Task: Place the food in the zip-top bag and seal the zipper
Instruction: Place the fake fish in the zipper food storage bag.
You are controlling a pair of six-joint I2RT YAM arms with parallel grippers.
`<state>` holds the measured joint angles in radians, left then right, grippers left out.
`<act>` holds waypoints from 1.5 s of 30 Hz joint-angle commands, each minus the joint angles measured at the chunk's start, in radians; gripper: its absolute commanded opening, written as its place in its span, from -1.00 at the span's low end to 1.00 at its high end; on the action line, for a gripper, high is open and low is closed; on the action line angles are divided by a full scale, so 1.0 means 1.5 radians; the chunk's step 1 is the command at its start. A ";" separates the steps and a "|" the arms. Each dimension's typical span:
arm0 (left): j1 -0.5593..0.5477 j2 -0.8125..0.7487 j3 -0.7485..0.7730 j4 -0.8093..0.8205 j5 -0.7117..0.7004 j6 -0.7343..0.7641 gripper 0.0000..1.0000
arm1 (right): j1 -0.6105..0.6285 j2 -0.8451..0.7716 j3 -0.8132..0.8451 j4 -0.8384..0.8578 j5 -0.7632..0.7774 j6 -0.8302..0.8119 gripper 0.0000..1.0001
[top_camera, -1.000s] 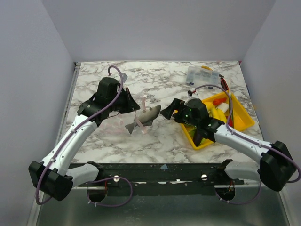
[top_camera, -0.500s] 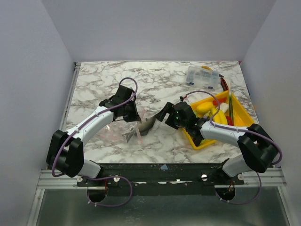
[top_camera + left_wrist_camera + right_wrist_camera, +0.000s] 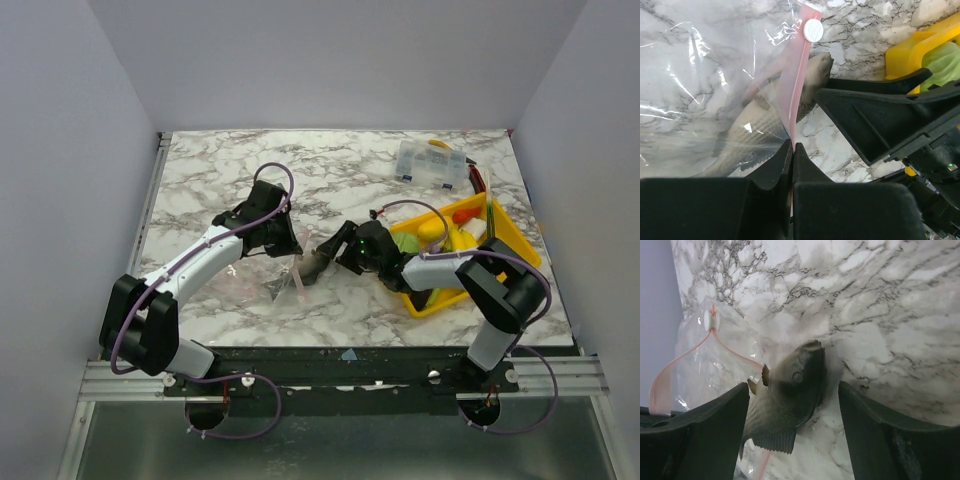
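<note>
The clear zip-top bag (image 3: 262, 272) lies on the marble, its pink zipper (image 3: 797, 75) with a white slider (image 3: 813, 31) standing up. My left gripper (image 3: 792, 145) is shut on the pink zipper strip; it also shows in the top view (image 3: 287, 247). A grey toy fish (image 3: 790, 395) lies with its tail in the bag's mouth and its head outside (image 3: 316, 264). My right gripper (image 3: 794, 390) is open, one finger on each side of the fish's head, not touching it. A green piece (image 3: 408, 243), yellow bananas (image 3: 432, 230) and a red piece (image 3: 466, 215) lie in the tray.
A yellow tray (image 3: 512, 262) stands at the right, close behind my right wrist. A rigid clear compartment box (image 3: 430, 162) sits at the back right. A red-handled tool (image 3: 478, 181) lies beside it.
Both arms have come down to the table with the bag and fish. My right gripper has moved left toward the bag's mouth, and the fish now rests on the marble.
</note>
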<state>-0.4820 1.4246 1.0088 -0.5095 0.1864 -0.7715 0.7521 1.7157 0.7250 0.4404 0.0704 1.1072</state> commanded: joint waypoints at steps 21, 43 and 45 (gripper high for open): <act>-0.007 -0.118 0.028 0.066 0.073 -0.077 -1.00 | 0.146 -0.179 0.174 -0.318 0.381 0.028 -0.99; -0.005 -0.137 0.057 0.149 0.171 -0.106 -1.00 | 0.296 -0.079 0.480 -0.699 0.669 0.070 -0.99; -0.004 -0.132 0.074 0.150 0.211 -0.106 -1.00 | 0.313 -0.069 0.475 -0.653 0.674 0.001 -0.99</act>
<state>-0.4904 1.2118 1.0542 -0.3210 0.3363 -0.8948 1.1507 1.5757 1.4124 -0.6109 0.9474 1.2156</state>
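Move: The fish's middle lies about 7 cm left of the right hand, 4 cm back and 2 cm below; its head is nearest those fingers. The white zipper slider is some 5 cm left of the right hand, 4 cm ahead and about level; the cabbage is about 16 cm right and 2 cm ahead, also level. From the left hand, the fish's middle lies roughly 3 cm back, 2 cm right and 6 cm below. The fish's head is pinched as the right hand slips about 3 cm left and slightly down and shuts its open fingers; this hand then raises the fish some 20 cm, swinging clockwise towards forward, drifting right, and finally easing back and left. The left hand keeps pinching the bag's zipper edge, lifts it about 13 cm and right a little, fingers tilting shallower. ##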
